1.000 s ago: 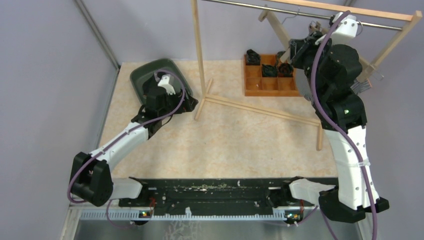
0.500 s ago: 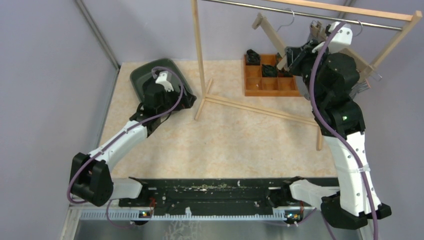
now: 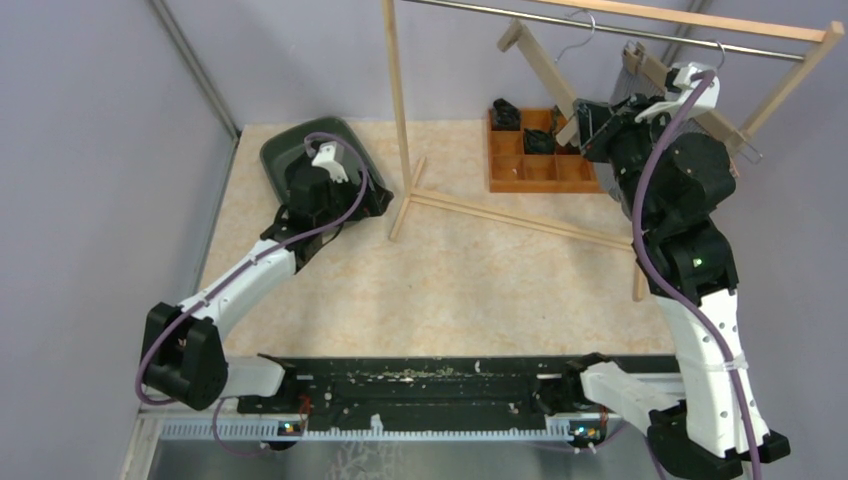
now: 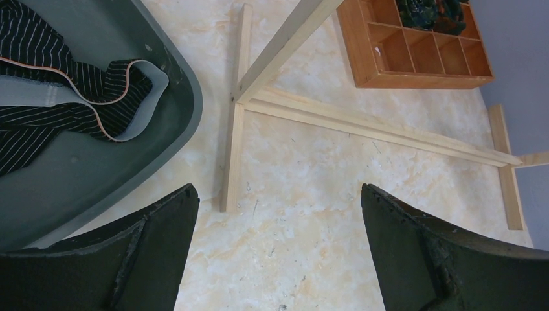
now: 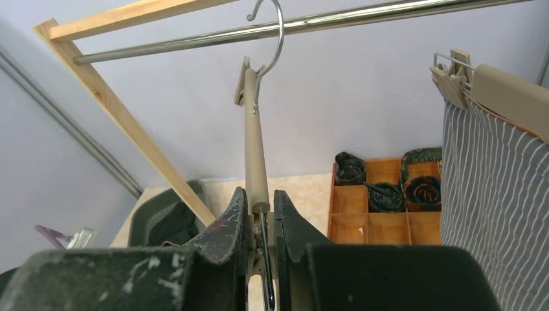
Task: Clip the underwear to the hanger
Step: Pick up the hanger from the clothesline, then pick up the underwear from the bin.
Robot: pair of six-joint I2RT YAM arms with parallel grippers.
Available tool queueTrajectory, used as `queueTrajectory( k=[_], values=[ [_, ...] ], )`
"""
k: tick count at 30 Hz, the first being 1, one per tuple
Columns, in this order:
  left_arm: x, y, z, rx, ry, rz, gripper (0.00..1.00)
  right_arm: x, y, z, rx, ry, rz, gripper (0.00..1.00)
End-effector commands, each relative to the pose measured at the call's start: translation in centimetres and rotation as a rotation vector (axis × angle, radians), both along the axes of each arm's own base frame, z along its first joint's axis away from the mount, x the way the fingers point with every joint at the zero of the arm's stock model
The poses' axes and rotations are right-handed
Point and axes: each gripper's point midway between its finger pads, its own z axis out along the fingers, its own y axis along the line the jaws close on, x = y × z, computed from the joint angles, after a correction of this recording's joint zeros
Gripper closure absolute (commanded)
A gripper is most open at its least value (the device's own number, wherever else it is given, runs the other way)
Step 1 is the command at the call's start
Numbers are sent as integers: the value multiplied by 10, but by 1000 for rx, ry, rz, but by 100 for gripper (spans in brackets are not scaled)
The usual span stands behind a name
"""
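The black striped underwear (image 4: 58,97) with a grey waistband lies in the dark green tray (image 4: 139,172). My left gripper (image 4: 278,189) hangs open over the bare table just right of the tray, holding nothing. A beige hanger's hook is clear of the metal rod (image 5: 362,19). My right gripper (image 5: 261,217) is shut on the hanger's near end, at its clip. In the top view the hanger (image 3: 545,65) slants down from near the rod to my right gripper (image 3: 590,115).
A second hanger (image 5: 508,91), on the rod, carries a grey striped cloth (image 5: 492,207) at the right. The wooden rack's post (image 3: 398,110) and floor bars (image 4: 375,126) stand between the tray (image 3: 300,135) and a wooden box of rolled ties (image 3: 540,165).
My right arm has moved a little with the hanger still in its grip, and the hanger's far end has shifted slightly left. The left arm has barely moved.
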Motion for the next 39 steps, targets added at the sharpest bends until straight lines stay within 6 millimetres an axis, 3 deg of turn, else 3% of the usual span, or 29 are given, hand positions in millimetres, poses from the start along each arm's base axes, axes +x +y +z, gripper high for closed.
queueTrajectory(
  k=[1, 7, 17, 21, 27, 31, 34, 39],
  values=[
    [8, 1, 11, -2, -28, 9, 0, -8, 5, 32, 18, -123, 38, 100],
    [9, 2, 8, 7, -23, 13, 0, -9, 7, 34, 21, -141, 48, 100],
    [15, 0, 15, 5, -37, 14, 0, -33, 24, 22, 39, -180, 184, 100],
    [19, 0, 19, 5, -41, 23, 1, -29, 38, -11, 34, -123, 247, 100],
    [23, 4, 22, 2, -57, 49, 1, -7, 64, -105, 69, 64, 338, 100],
    [28, 13, 14, 13, -45, 100, 0, 3, 73, -159, 105, 154, 357, 100],
    [40, 28, 0, 7, 2, 146, 1, 6, 76, -185, 117, 192, 365, 100],
    [64, 56, -33, -49, 149, 220, 3, 10, 76, -211, 105, 251, 349, 100]
  ],
)
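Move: The right hand already grips the near end of the hanger, whose middle lies about 9 cm ahead and 5 cm left of it; the rail is some 12 cm ahead and 8 cm above. The other hanger, with its striped garment, hangs roughly 14 cm right and 7 cm ahead. From the open left hand the underwear in the bin lies about 16 cm ahead, 13 cm left and 18 cm below; the rack's left foot is about 15 cm ahead, 6 cm right. Easing back some 2 cm from the rail first, the right hand then sweeps down about 25 cm and drifts left towards the open middle of the table, its grip on the hanger kept while it swings counter-clockwise and tips down. The left hand, fingers still wide open, creeps forward, then sets off forward and left towards the underwear in the bin, turning slightly counter-clockwise. ##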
